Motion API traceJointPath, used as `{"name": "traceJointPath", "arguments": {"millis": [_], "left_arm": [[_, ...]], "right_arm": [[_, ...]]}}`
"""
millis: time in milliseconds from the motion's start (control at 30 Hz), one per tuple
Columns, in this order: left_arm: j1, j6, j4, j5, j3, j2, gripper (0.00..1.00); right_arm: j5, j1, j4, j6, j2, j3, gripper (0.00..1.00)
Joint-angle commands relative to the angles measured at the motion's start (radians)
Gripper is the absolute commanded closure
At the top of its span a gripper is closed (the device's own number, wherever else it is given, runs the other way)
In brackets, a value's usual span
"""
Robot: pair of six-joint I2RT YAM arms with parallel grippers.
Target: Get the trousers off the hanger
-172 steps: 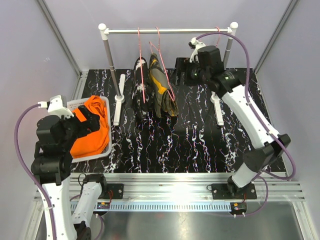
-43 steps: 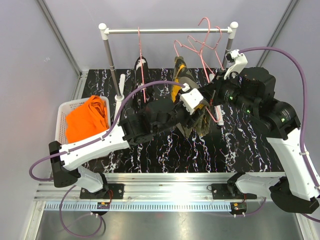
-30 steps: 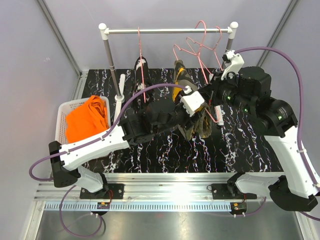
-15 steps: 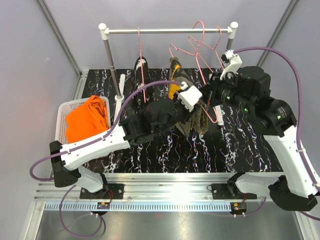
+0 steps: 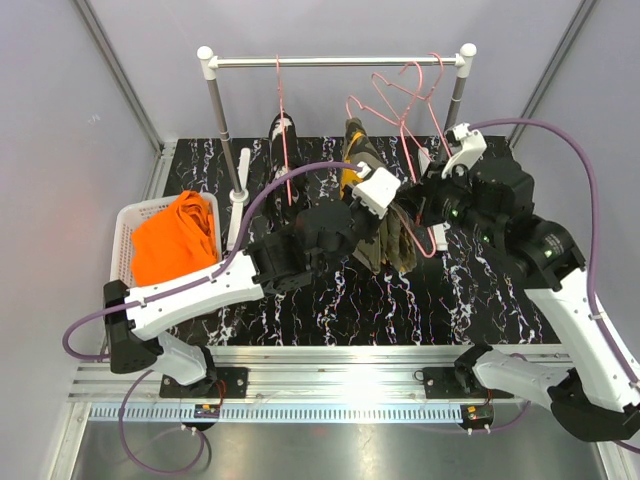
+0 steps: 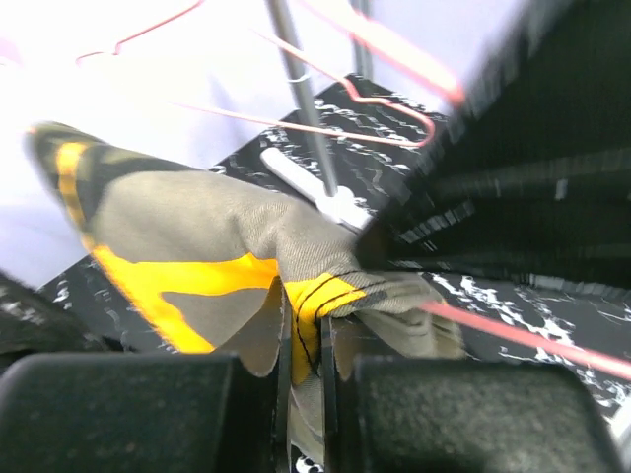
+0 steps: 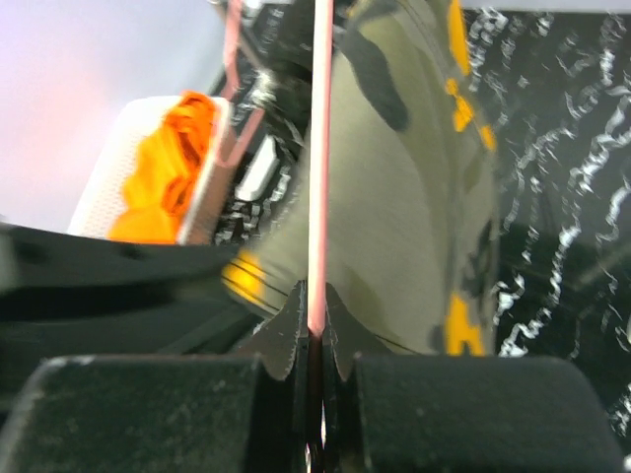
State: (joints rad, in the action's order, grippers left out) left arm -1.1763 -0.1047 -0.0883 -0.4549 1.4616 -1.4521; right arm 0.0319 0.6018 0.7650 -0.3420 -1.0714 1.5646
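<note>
The dark olive trousers (image 5: 396, 243) with a yellow-orange patch hang on a pink hanger (image 5: 402, 105) that my right gripper holds, off the rack. My left gripper (image 5: 392, 212) is shut on a fold of these trousers (image 6: 197, 222); cloth is pinched between the jaws of the gripper (image 6: 304, 340). My right gripper (image 7: 316, 317) is shut on the hanger's pink wire (image 7: 317, 148), beside the olive cloth (image 7: 414, 197). The black speckled trousers (image 5: 283, 135) hang on another pink hanger at the left. The orange trousers (image 5: 175, 240) lie in the basket.
A white basket (image 5: 124, 226) stands at the table's left edge. The rack's rail (image 5: 330, 62) spans the back on two posts with white feet (image 5: 237, 205). An empty pink hanger (image 5: 434, 80) hangs near the right post. Both arms crowd the middle.
My left gripper has shut on the olive trousers. The right arm has shifted slightly, and the hanger has swung with it.
</note>
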Motion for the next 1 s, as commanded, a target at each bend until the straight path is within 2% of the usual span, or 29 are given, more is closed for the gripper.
{"name": "traceJointPath", "arguments": {"millis": [0, 233, 400, 700, 833, 967], "left_arm": [[-0.002, -0.033, 0.222, -0.113, 0.040, 0.101, 1.00], [0.000, -0.111, 0.203, -0.159, 0.189, 0.105, 1.00], [0.000, -0.157, 0.214, -0.266, 0.322, 0.095, 1.00], [0.001, -0.292, 0.242, -0.332, 0.522, 0.084, 1.00], [0.003, -0.430, 0.291, -0.402, 0.571, 0.075, 1.00], [0.032, -0.630, 0.392, -0.563, 0.572, 0.076, 1.00]], "right_arm": [[-0.093, 0.003, -0.121, 0.026, 0.045, -0.096, 1.00], [-0.171, 0.003, -0.121, 0.032, 0.097, -0.256, 1.00], [-0.234, 0.001, -0.093, 0.041, 0.140, -0.334, 1.00], [-0.313, 0.001, -0.044, 0.057, 0.169, -0.400, 1.00], [-0.320, 0.001, -0.046, 0.058, 0.165, -0.408, 1.00], [-0.323, 0.000, -0.050, 0.063, 0.165, -0.408, 1.00]]}}
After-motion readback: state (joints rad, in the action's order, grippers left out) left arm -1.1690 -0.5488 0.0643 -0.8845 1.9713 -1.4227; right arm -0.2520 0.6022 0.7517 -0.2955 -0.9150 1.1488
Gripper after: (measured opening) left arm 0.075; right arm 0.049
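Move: The basket with the orange trousers lies about 45 cm left of the left hand, 3 cm farther out and some 32 cm below; the black trousers hang roughly 18 cm left, 13 cm ahead and 10 cm below. From the right hand, gripping the hanger, the middle of the green-and-yellow trousers is about 6 cm left, 4 cm ahead and 7 cm lower; the rack bar's right end is 16 cm ahead, 9 cm right, 10 cm higher. The green-and-yellow trousers, still pinched by the left fingers, are pulled up off the hanger and away from the right hand: after a slow start the left hand rises fast, some 24 cm, and swings left, tipping upward and turning counter-clockwise. The right hand, keeping its grip on the hanger wire, first drops, then goes on down and to the right, turning slightly clockwise. ##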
